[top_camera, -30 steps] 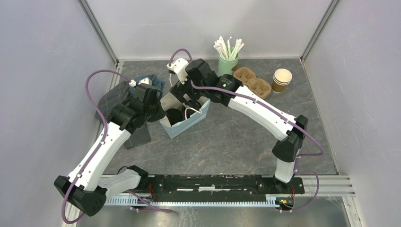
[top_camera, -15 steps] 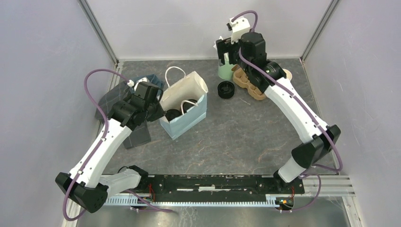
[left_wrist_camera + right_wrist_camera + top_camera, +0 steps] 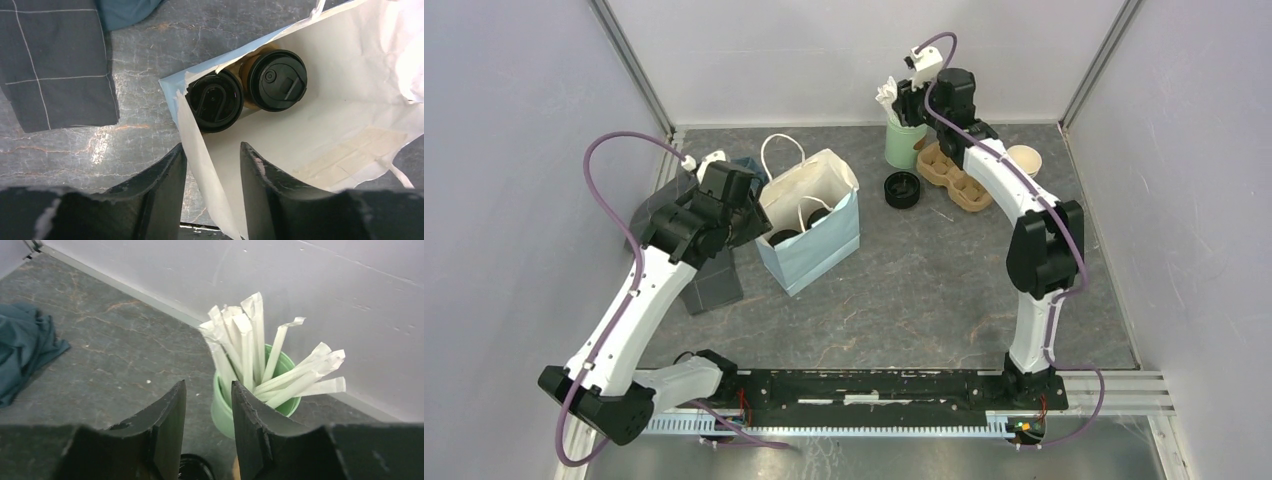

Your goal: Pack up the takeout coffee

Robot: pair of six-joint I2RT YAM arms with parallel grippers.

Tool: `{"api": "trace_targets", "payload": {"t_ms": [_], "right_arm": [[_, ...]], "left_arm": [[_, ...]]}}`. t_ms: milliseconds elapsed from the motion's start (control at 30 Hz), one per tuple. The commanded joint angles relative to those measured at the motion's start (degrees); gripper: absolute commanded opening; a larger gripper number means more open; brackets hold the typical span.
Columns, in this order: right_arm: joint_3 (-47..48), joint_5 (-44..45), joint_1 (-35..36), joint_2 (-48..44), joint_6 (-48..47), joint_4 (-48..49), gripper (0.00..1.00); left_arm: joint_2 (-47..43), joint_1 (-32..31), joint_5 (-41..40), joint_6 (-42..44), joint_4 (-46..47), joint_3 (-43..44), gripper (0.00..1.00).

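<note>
The takeout coffee, two brown cups with black lids, stands side by side inside the light blue paper bag, in its left corner. From above, the lids show within the bag's white inside. My left gripper hangs over the bag's left rim, open, with that paper wall running loose between its fingers. Far back, my right gripper hovers beside a green cup of wrapped straws, open and holding nothing.
A stack of black lids lies right of the bag. A cardboard cup carrier and lidless brown cups stand at the back right. A dark checked cloth and a teal cloth lie left of the bag.
My right arm has left the bag, swung to the back at the straw cup, and its jaws have narrowed. My left gripper has opened off the bag's rim, and the bag stands more upright.
</note>
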Motion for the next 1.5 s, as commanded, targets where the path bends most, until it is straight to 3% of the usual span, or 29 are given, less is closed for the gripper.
{"api": "trace_targets", "payload": {"t_ms": [0,267,767,900,1033,1200,1467], "right_arm": [[4.77,-6.76,-1.84,3.96,-3.61,8.31,0.43],[6.37,-7.45,-4.41,9.80,-6.00,13.30,0.41],[15.10,-8.50,-4.45,21.10,-4.13,16.54,0.36],[15.12,-6.97,-4.40,22.41,-4.43,17.87,0.26],[16.86,-6.84,-4.17,23.69,-5.48,17.93,0.06],[17.84,-6.65,-4.08,21.00,-6.21,17.29,0.00],[16.14,-3.89,-4.10,10.31,-9.22,15.41,0.00]], "left_arm": [[-1.61,0.32,-1.40,4.38,-1.23,3.28,0.54],[-5.84,0.33,1.42,10.55,1.76,7.36,0.69],[-6.58,0.33,2.23,14.44,2.12,10.78,0.70],[-6.12,0.33,2.12,15.01,2.00,11.25,0.70],[-5.56,0.32,2.13,15.41,1.78,11.73,0.70],[-5.54,0.33,1.89,15.47,1.50,12.28,0.70],[-6.72,0.29,3.02,15.53,4.77,10.66,0.69]]}}
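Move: The paper straws stand about 10 cm ahead of the right hand, perhaps 1 cm left and their middles some 13 cm below it. Their green cup is about 9 cm ahead, 2 left and 22 down; the black lids are level, 2 left and 26 down; the egg-box carrier is 4 ahead, 10 right and 25 down. From the left hand, the straws are roughly 37 cm ahead, 27 right and 10 down, and the paper bag's middle is 4 ahead, 9 right and 13 down. Forward about 10 cm and down some 8 cm, the right hand works its half-open fingers in among the upper ends of the straws, shuts them on a straw just below its tip, then draws up about 4 cm, fingertips tilting slightly upward. Meanwhile the left hand rises about 9 cm off the bag's rim, tipping its fingers up and opening wider. ##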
